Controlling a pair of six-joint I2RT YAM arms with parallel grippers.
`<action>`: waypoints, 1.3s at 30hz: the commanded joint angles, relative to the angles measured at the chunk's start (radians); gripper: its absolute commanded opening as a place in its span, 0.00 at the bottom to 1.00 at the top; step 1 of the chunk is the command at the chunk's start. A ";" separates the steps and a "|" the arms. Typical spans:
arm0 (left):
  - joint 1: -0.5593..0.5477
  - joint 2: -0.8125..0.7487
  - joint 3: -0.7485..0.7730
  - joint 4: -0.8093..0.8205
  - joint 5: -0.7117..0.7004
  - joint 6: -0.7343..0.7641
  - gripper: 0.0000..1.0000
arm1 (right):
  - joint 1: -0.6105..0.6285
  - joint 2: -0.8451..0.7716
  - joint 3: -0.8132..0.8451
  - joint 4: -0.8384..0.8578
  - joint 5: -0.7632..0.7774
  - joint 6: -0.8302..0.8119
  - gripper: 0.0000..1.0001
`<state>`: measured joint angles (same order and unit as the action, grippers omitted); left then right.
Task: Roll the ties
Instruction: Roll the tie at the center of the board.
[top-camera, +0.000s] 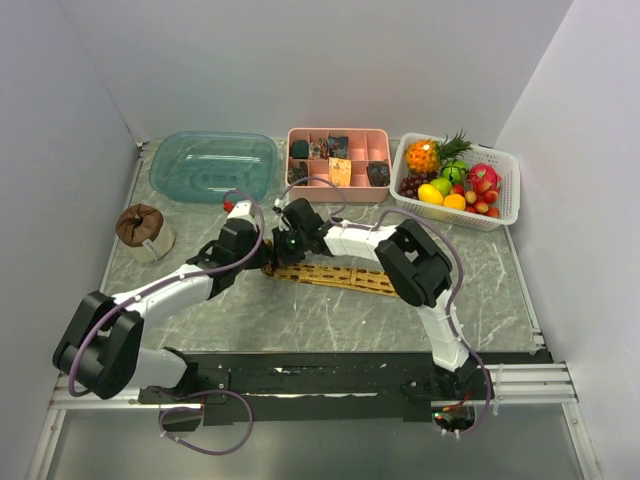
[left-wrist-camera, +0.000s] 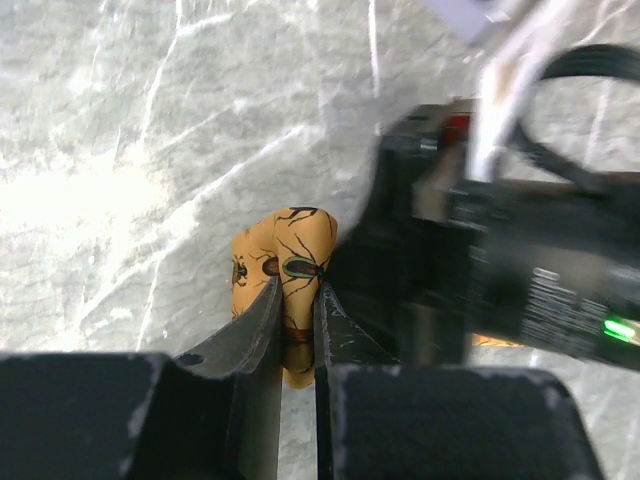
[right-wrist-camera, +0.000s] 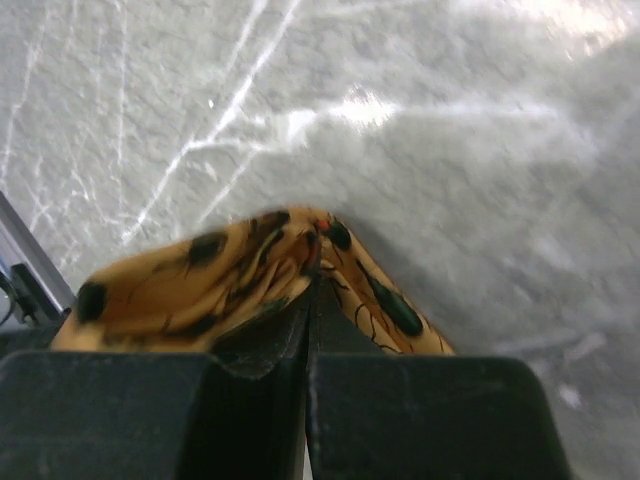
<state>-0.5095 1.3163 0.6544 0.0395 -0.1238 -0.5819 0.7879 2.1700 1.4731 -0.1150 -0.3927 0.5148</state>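
Observation:
A golden-yellow tie (top-camera: 340, 278) with a dark pattern lies across the middle of the marble table, stretching to the right. Both grippers meet at its left end. In the left wrist view my left gripper (left-wrist-camera: 297, 287) is shut on a folded-over hump of the tie (left-wrist-camera: 290, 235), the cloth pinched between its fingers. The dark body of the right gripper (left-wrist-camera: 480, 260) sits right beside it. In the right wrist view my right gripper (right-wrist-camera: 312, 272) is shut on a raised fold of the tie (right-wrist-camera: 190, 280). From above, the left gripper (top-camera: 257, 262) and right gripper (top-camera: 284, 244) nearly touch.
At the back stand a clear blue-green tub (top-camera: 215, 165), a pink divided tray (top-camera: 338, 185) holding small fabric bundles, and a white basket (top-camera: 505, 205) of toy fruit. A brown rolled bundle in a white cup (top-camera: 143, 230) sits at the left.

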 joint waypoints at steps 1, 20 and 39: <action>-0.029 0.029 0.039 -0.036 -0.097 0.013 0.01 | -0.001 -0.119 -0.045 -0.012 0.038 -0.024 0.00; -0.132 0.066 0.142 -0.202 -0.287 0.051 0.01 | -0.019 -0.210 -0.102 -0.018 0.066 -0.035 0.00; -0.316 0.273 0.295 -0.325 -0.510 0.037 0.01 | -0.065 -0.265 -0.194 -0.006 0.077 -0.033 0.00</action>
<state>-0.7952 1.5627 0.9043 -0.2569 -0.5674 -0.5362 0.7292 1.9747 1.2980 -0.1440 -0.3248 0.4889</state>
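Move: My left hand keeps the rolled end of the tie pinched, raised off the board; the flat strip's near end lies about 3 cm to its right, 1 cm back and 6 cm below. The teal tub is some 25 cm ahead and 12 cm left of this hand, the pink box 25 cm ahead and 17 cm right. My shut right fingers are down on that strip end, about 1 cm below and 1 cm back, with the raised roll 3 cm left and 4 cm above them. Keeping my pinch on the roll, I turn my left wrist some 25 degrees, left side rising, to wind the tie rightward. The hand dips and drifts slightly left, eases up, then travels right and down again onto the strip. My right hand lifts its shut fingertips off the strip, nearly 4 cm up, then withdraws about 5 cm to the right along it, sinking slightly. ##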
